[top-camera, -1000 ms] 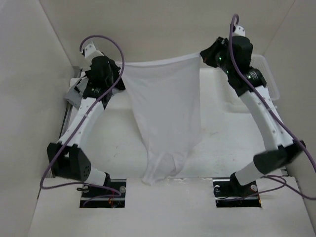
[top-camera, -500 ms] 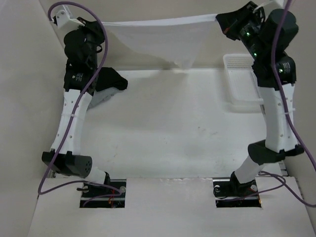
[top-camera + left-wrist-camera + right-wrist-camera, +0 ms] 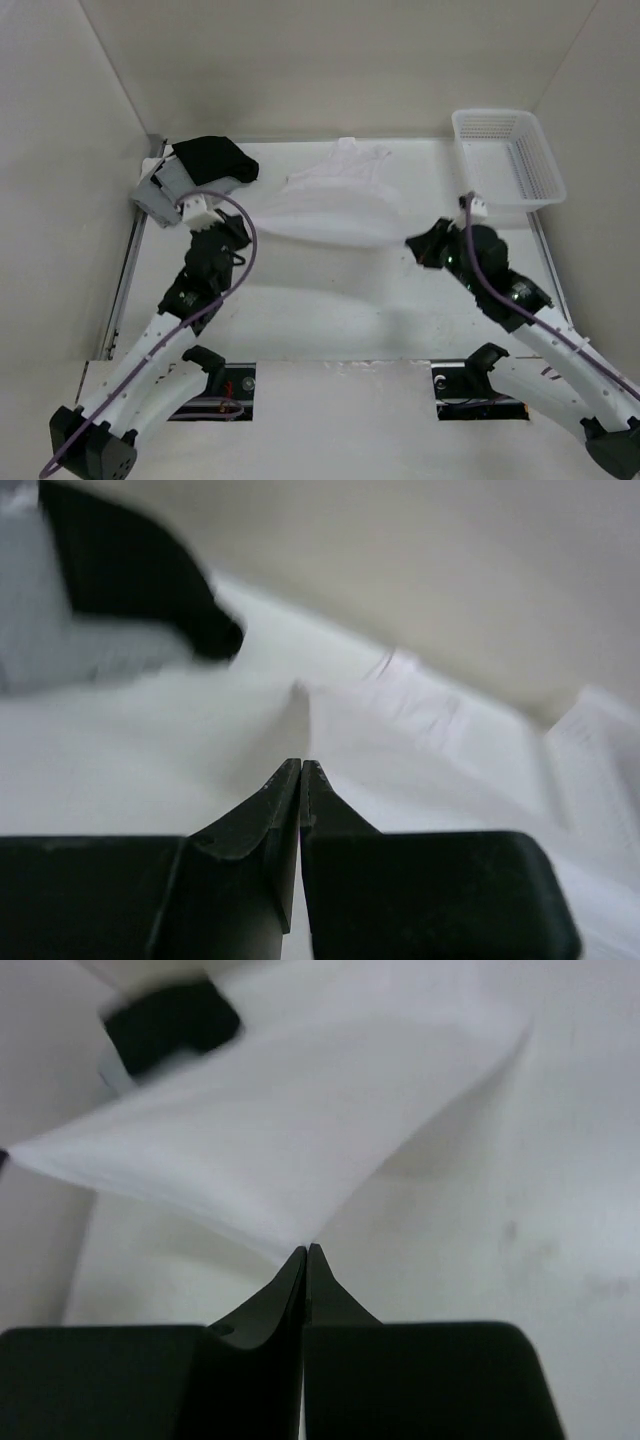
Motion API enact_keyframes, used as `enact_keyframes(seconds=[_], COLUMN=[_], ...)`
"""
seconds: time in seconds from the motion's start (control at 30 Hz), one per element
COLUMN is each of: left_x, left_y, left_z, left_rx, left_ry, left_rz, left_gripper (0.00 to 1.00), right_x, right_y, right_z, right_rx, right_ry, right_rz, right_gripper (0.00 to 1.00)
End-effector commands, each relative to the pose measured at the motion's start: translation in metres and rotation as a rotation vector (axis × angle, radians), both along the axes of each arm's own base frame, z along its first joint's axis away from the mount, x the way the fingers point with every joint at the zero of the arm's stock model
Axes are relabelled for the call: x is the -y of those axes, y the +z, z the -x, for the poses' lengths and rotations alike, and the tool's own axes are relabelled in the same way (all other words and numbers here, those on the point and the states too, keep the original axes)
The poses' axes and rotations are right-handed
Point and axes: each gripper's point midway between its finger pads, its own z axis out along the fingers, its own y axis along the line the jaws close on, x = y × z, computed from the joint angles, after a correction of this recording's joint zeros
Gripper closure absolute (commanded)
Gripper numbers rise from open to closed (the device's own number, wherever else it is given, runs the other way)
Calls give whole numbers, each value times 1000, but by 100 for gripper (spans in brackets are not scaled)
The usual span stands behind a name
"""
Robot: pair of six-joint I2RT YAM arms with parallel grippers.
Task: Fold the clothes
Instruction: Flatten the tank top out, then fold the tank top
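Note:
The clothes [image 3: 330, 210], one thin white garment, hang stretched low over the table between my two grippers. Its far part lies crumpled on the table near the back wall. My left gripper [image 3: 243, 222] is shut on the garment's left corner, and in the left wrist view the fabric [image 3: 400, 740] runs away from the closed tips [image 3: 301, 764]. My right gripper [image 3: 410, 243] is shut on the right corner. In the right wrist view the cloth [image 3: 270, 1150] fans out leftward from the pinched tips [image 3: 305, 1249].
A black garment [image 3: 215, 160] lies on a grey folded garment [image 3: 160, 192] at the back left, close to my left arm. A white plastic basket [image 3: 508, 152] stands at the back right. White walls enclose the table on three sides.
Both arms have swung down from high near the back wall to low over the table, carrying the stretched garment. Its hanging part now rests on the far table.

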Motion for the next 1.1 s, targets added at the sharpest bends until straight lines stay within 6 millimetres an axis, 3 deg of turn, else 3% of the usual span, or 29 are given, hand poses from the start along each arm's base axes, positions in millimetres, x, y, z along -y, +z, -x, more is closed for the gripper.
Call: enact_keyframes(seconds=[0.0,0.13,0.23,0.33,0.43,0.53,0.63,0.83,0.93,1.07], left_x=[-12,-4,4,9,8,12,21,31,39,62], left_y=[-57,-119,-135,-143,-145,-124,-98,-79,-65,-51], left_z=[37,96,126,138,132,105,58,-62,-130,-216], left_rx=[-80,-276,-353,-386,-383,-303,-216,-176,-157,-158], left_ry=[54,-30,-83,-104,-70,-17,22,84,83,19], left_rz=[-8,51,176,217,200,174,131,106,110,93], left_gripper=[99,100,100,100,100,99,98,98,98,96], right_x=[-12,-35,-47,-54,-62,-63,-61,-29,-18,-2], right_y=[-63,-155,-195,-206,-202,-186,-159,-114,-96,-88], right_z=[36,116,173,202,206,168,107,-51,-117,-196], right_rx=[-80,-306,-454,-522,-519,-442,-328,-190,-158,-168], right_ry=[17,166,272,327,339,261,200,34,-20,-69], right_rz=[-67,-89,-109,-104,-67,-37,-23,-80,-108,-123], right_gripper=[100,100,100,100,100,100,100,100,100,100])
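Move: The tank top hangs by its hem corners between the two shut grippers. Its strap end lies on the table about 22 cm ahead of the left hand, 20 cm to its right and 28 cm below; from the right hand, about 27 cm ahead and 12 cm left. The black cloth is 23 cm ahead and 13 cm left of the left hand, the grey cloth 15 cm ahead and 20 cm left. The white basket stands 28 cm ahead and 28 cm right of the right hand. The tank top's held hem is swept down and back towards the bases, then forward again low over the table towards the strap end. The right hand goes about 22 cm down and back, the left roughly 14; both then push forward 30 cm or more, rising slightly. The wrists tip down on the way back, and both grippers keep their pinch on the corners. ##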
